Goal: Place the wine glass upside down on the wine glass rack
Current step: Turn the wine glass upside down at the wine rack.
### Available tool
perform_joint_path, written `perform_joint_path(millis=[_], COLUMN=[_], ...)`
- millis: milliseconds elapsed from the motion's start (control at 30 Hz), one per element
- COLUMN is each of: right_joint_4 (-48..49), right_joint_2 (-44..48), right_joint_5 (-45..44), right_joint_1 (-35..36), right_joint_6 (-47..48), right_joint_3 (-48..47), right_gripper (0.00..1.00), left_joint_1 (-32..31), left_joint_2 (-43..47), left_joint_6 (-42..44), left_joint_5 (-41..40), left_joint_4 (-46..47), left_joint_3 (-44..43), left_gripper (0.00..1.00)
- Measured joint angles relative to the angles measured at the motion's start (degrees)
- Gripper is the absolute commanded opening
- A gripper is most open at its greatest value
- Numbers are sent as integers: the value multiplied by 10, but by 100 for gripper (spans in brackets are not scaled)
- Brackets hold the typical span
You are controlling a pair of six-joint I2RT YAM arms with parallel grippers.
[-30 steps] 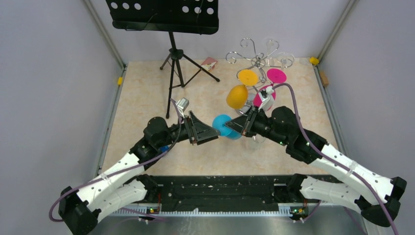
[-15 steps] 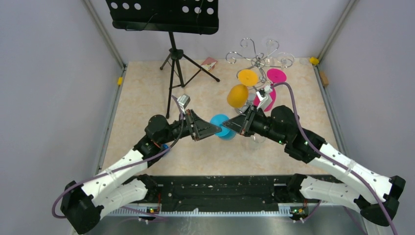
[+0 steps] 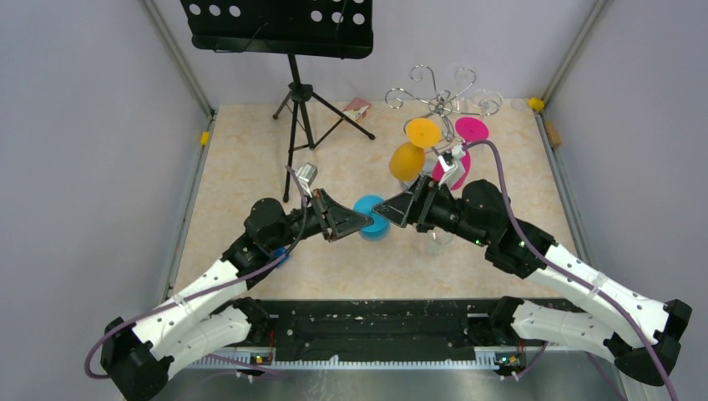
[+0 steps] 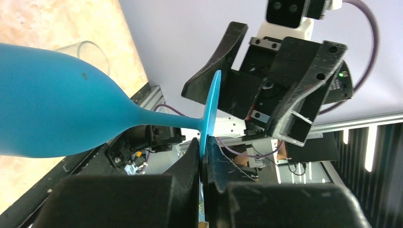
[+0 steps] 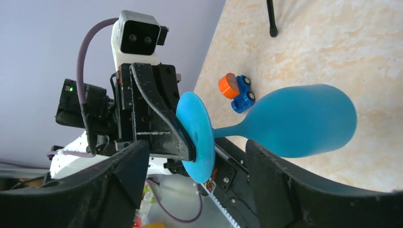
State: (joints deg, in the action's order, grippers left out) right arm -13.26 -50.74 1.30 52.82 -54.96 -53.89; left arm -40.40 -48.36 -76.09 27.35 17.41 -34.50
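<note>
A blue wine glass [image 3: 370,217] hangs upside down in mid-air between the two arms. My left gripper [image 3: 361,222] is shut on the rim of its round foot [image 4: 211,109], and the bowl [image 4: 52,114] points off to the left in the left wrist view. My right gripper [image 3: 394,206] stands open around the foot [image 5: 197,135] without touching it; its fingers [image 5: 119,180] are spread wide to either side. The wine glass rack [image 3: 434,100], of chrome wire, stands at the back right.
An orange glass [image 3: 407,163] and a pink glass [image 3: 455,163] hang upside down on the rack. A clear glass [image 3: 434,242] stands on the table under my right arm. A black music stand [image 3: 300,100] is at the back left. A toy car [image 5: 240,90] lies near my left arm.
My left gripper closed on the blue glass's foot. Then my right gripper opened and let go of it. The glass shifted slightly left with the left gripper.
</note>
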Motion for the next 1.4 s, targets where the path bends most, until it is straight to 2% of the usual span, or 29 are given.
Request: perform_joint_path(millis=[133, 667, 1200, 1400], right_joint_4=[-12, -49, -96, -106], right_joint_2=[0, 6, 37, 37], right_joint_5=[-12, -32, -69, -73], right_joint_1=[0, 0, 0, 0], right_joint_6=[1, -1, -1, -1], right_joint_3=[0, -2, -7, -7], right_gripper=[92, 96, 96, 98], left_joint_1=[0, 20, 57, 61], left_joint_2=[1, -28, -118, -146], left_joint_6=[18, 78, 225, 269], left_joint_5=[-7, -8, -28, -34], left_joint_4=[-32, -130, -357, -391], left_joint_3=[-2, -81, -311, -359], left_gripper=[0, 0, 0, 0])
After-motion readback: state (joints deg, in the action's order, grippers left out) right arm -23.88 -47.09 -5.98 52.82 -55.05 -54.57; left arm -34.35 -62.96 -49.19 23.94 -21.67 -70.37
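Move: The left fingers already hold the blue glass by the edge of its foot, bowl hanging down. The rack's empty left-hand hook lies about 29 cm ahead of this hand, 6 cm to its right and some 4 cm higher. The yellow glass hangs about 22 cm ahead and 12 cm right, the pink one 22 cm ahead and 22 cm right. From the right hand, that hook is roughly 28 cm ahead and 2 cm right. Keeping its pinch on the blue foot, the left hand dips about a centimetre, then carries the glass forward and up towards the rack, ending some 7 cm farther out and 4 to 5 cm higher. Its fingers tip downward by roughly 25 degrees, swinging the bowl to the left. The right hand, already mostly open, spreads fully and backs off about 3 cm right and slightly down. ##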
